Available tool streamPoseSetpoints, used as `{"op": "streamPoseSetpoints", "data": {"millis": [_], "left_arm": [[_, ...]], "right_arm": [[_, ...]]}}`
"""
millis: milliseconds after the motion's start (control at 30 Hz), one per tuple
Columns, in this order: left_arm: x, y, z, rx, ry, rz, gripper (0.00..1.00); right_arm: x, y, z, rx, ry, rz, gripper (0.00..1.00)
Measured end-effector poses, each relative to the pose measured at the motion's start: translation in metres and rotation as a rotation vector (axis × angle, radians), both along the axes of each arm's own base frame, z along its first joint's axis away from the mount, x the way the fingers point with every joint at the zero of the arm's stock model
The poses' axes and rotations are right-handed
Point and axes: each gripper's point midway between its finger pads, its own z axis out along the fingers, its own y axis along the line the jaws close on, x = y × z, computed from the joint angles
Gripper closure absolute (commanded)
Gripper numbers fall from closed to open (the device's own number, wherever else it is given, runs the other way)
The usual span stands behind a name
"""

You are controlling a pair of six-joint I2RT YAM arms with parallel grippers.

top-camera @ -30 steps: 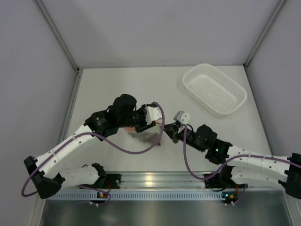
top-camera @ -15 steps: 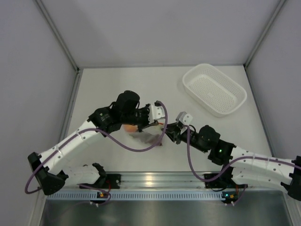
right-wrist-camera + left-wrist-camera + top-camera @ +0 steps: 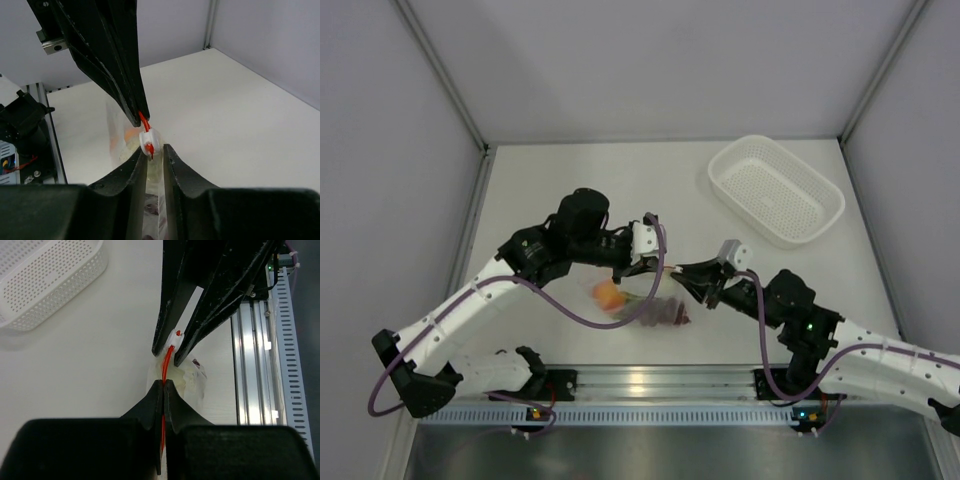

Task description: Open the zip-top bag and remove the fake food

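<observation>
The zip-top bag [image 3: 642, 306] hangs clear and crinkled between both arms, near the table's front. Inside it show a round orange fruit [image 3: 608, 294], a green stalk [image 3: 638, 299] and a dark grape bunch [image 3: 670, 315]. My left gripper [image 3: 164, 383] is shut on the orange-red zipper strip [image 3: 167, 357]. My right gripper [image 3: 155, 150] faces it tip to tip, jaws a little apart. The white slider [image 3: 148, 140] sits just at the right gripper's tips, unpinched. In the top view the left gripper [image 3: 665, 266] and right gripper [image 3: 683, 272] almost meet above the bag.
A white perforated basket [image 3: 775, 190] stands at the back right, also in the left wrist view [image 3: 45, 280]. The aluminium rail [image 3: 640, 380] with the arm bases runs along the near edge, close to the bag. Grey walls enclose the table.
My left gripper has shut on the zipper strip. My right gripper has opened and risen a little. The bag now hangs lower and further right, its fruit and grapes showing.
</observation>
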Motion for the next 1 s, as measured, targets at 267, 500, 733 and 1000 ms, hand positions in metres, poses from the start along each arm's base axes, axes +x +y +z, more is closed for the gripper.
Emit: {"op": "streamPoseSetpoints", "data": {"millis": [267, 500, 733, 1000], "left_arm": [[-0.005, -0.002, 0.005, -0.009, 0.023, -0.020, 1.00], [-0.004, -0.001, 0.003, -0.004, 0.030, -0.013, 0.85], [-0.008, -0.003, 0.005, -0.019, 0.041, -0.032, 0.41], [-0.015, -0.017, 0.019, -0.075, 0.057, -0.112, 0.44]], "right_arm": [[-0.005, 0.002, 0.001, -0.007, 0.002, 0.031, 1.00], [-0.007, 0.003, -0.001, -0.020, 0.009, 0.042, 1.00], [-0.005, 0.008, -0.005, -0.128, 0.064, 0.047, 1.00], [-0.010, 0.008, -0.022, -0.226, 0.091, 0.079, 1.00]]}}
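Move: The white zip tab is right between the tips of the right hand's half-closed fingers, about 1 cm to its left. It lies some 4 cm right of the left hand and 2 cm below, with the left fingers shut on the red strip beside it. The bag hangs beneath: the orange food is about 13 cm left, 2 cm back and 10 cm below the right hand, the grapes 1 cm left, 2 cm back and 15 cm below. Staying almost in place at first, the right hand closes on the white tab and pinches it, while the left keeps its hold on the red strip beside it. Then the left fingers spread and let the strip go, drifting up, right and back about 3 cm in all. The right, still gripping, sinks roughly 2 cm, its fingers tipping down by some 15 degrees. ##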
